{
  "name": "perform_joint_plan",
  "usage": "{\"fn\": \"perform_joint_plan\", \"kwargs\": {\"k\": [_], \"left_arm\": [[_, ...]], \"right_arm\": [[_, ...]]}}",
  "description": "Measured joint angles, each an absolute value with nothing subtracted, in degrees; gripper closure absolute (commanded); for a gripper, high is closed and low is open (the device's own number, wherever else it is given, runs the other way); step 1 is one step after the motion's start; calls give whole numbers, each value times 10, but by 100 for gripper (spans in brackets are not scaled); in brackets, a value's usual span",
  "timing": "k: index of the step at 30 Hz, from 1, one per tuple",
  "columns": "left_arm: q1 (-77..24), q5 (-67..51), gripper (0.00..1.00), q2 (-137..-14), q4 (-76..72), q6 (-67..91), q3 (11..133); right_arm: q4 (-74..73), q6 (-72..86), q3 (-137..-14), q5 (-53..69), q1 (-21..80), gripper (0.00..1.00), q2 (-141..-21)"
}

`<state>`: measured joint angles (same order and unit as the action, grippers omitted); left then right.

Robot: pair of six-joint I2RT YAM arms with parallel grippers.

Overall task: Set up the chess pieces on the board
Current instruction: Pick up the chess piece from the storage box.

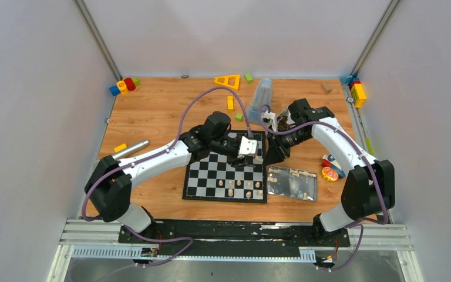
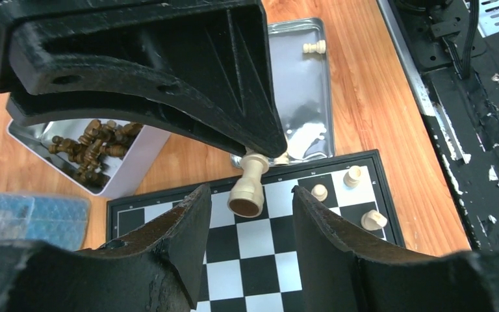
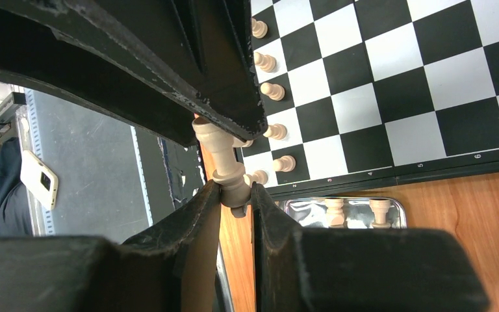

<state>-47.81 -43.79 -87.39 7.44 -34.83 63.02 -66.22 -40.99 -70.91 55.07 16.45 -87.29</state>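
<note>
The black-and-white board lies mid-table, with several cream chess pieces standing along its near right squares. Over the board's far right corner my right gripper is shut on the head of one cream chess piece, which hangs tilted with its base pointing out. My left gripper is open, and that piece's round base sits between its fingertips, touching neither finger. In the top view both grippers meet there. More cream pieces lie in a flat metal tin right of the board.
A white tin of dark brown pieces stands just beyond the board. A clear blue container, a yellow triangle and coloured blocks sit at the back. A metal cylinder lies left, small toys right.
</note>
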Motion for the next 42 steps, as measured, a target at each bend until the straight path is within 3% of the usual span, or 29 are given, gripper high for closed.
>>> {"fn": "perform_joint_plan", "kwargs": {"k": [10,13,16,20,24,29,32,37,42], "left_arm": [[-491,-432,63,-885,80,-350,645],[-490,-429,85,-885,81,-353,645],[-491,-427,99,-886,84,-352,645],[-487,-406,100,-886,67,-317,644],[-456,-394,100,-878,-13,-218,619],[-395,-396,100,-866,-93,-86,600],[-383,-401,100,-864,-143,-11,596],[-386,-422,100,-863,-201,77,590],[-386,-436,100,-863,-238,126,587]], "right_arm": [[-662,-410,-709,551,164,99,-873],[-664,-409,-709,551,165,96,-873],[-664,-406,-709,550,164,84,-873],[-659,-389,-713,558,149,64,-873],[-625,-339,-737,592,98,53,-869],[-530,-250,-745,626,62,49,-847],[-474,-198,-744,651,63,36,-842],[-415,-147,-735,671,66,35,-842],[-382,-117,-724,684,66,39,-842]]}}
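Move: The pale chess piece is held by one end in the right fingers, its middle about 1 cm left of and 1 cm below the right hand; its base stands between the left hand's open fingers, its middle some 2 cm to that hand's right. From the left hand, the board's middle is about 11 cm left, 1 cm ahead and 16 cm down; the metal tray is 13 cm right and 5 cm back, the box of brown pieces 12 cm right and 15 cm ahead, both about as low. With the right hand holding the chess piece still, the left eases under 1 cm further right and shuts its fingers on the base end, taking over the grip before the right fingers spread wide and let go of the other end. Both hands then sweep up and forward off the spot above the board, the left some 6 cm out and 7 cm up with a wrist turn of around 35 degrees, the right about 8 cm each way, tilting and drawing a couple of centimetres clear of the piece. ##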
